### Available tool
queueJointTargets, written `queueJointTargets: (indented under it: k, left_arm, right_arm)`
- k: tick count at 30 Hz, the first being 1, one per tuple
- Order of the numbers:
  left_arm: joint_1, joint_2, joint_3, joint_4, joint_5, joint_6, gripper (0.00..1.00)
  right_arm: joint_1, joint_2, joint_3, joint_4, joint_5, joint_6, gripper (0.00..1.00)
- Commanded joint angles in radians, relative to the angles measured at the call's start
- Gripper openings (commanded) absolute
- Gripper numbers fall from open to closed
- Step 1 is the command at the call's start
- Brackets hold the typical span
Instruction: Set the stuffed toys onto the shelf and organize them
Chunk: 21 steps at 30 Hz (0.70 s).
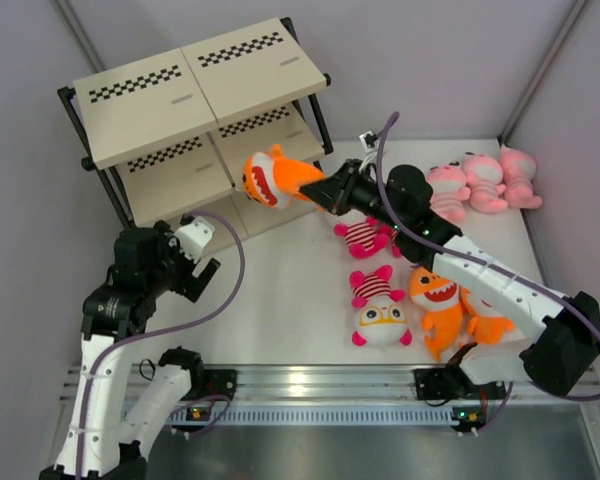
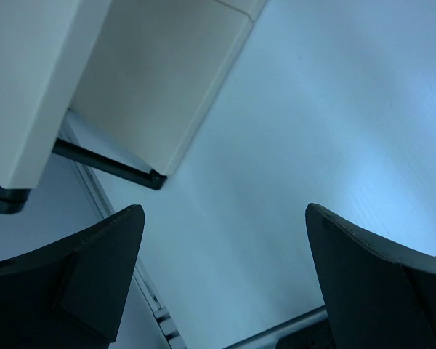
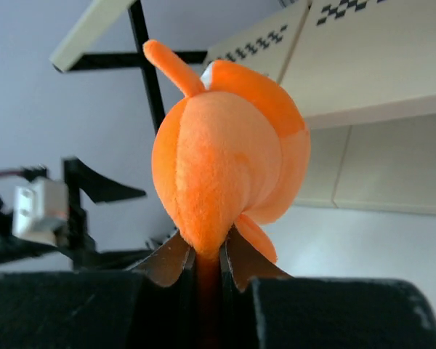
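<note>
My right gripper [image 1: 323,190] is shut on the tail end of an orange toy [image 1: 272,178] and holds it in the air just in front of the shelf's [image 1: 195,95] middle and lower boards. In the right wrist view the toy [image 3: 225,153] sits pinched in the gripper [image 3: 209,262], with the shelf [image 3: 378,65] behind it. My left gripper [image 1: 195,262] is open and empty by the shelf's lower left corner; its wrist view shows the gripper [image 2: 225,280] above the bare table, with the shelf's boards [image 2: 152,80] at the upper left.
Three pink toys [image 1: 485,183] lie at the far right. Two magenta-striped toys [image 1: 365,237] [image 1: 380,308] lie mid-table, and two orange toys [image 1: 437,303] [image 1: 488,320] lie partly under my right arm. Grey walls close in both sides.
</note>
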<state>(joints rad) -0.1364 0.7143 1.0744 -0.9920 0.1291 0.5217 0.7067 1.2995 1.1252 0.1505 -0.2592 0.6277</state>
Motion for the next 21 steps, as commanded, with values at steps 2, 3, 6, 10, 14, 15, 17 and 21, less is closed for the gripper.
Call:
queueJointTargets:
  k: [2,3,6,10,14,15,17,21]
  left_arm:
    - [-0.003,-0.055,-0.076,-0.056,-0.068,-0.015,0.99]
    - [-0.003,-0.074,-0.085,-0.056,-0.063,-0.018,0.99]
    - [-0.003,-0.104,-0.114,-0.056,-0.065,-0.026,0.99]
    - [-0.003,-0.136,-0.131,-0.056,-0.057,-0.045,0.99]
    - [-0.003,-0.17,-0.137,-0.056,-0.034,-0.057,0.99]
    - [-0.003,-0.177,-0.137,-0.056,-0.033,-0.061,0.99]
    - [-0.003,-0.188,-0.14,-0.057,-0.034,-0.065,0.99]
    - [-0.003,-0.205,-0.145,-0.056,-0.016,-0.063,0.99]
  right_arm:
    - [-0.004,0.065,-0.001,0.34,0.106,0.3,0.0]
    - [-0.003,0.085,0.005,0.4,0.145,0.329,0.0]
    - [-0.003,0.194,0.048,0.466,0.216,0.449,0.0]
    - [0.013,0.332,0.148,0.464,0.32,0.546,0.0]
    - [0.04,0.441,0.207,0.538,0.491,0.606,0.0]
    - [0.04,0.455,0.232,0.515,0.53,0.6,0.0]
    - [0.045,0.487,0.281,0.474,0.584,0.604,0.0]
    - [0.069,0.537,0.311,0.431,0.776,0.668,0.0]
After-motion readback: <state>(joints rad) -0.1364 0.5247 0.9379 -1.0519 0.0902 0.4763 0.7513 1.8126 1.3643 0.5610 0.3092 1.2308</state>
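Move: The right hand holds the orange shark stuffed toy by its tail, the head sticking out ahead-left. The middle shelf's right bay lies about 25 cm ahead, 12 cm left and 8 cm below. The top shelf's right board is straight above that bay, some 18 cm higher than the hand; a striped panda lies 20 cm ahead, 10 cm right, 32 cm below. From the left hand, the bay is about 33 cm ahead, 16 cm right, about level. The right hand keeps its pinch, swinging the shark 15 cm forward into the middle-right bay, turning some 30 degrees clockwise. ##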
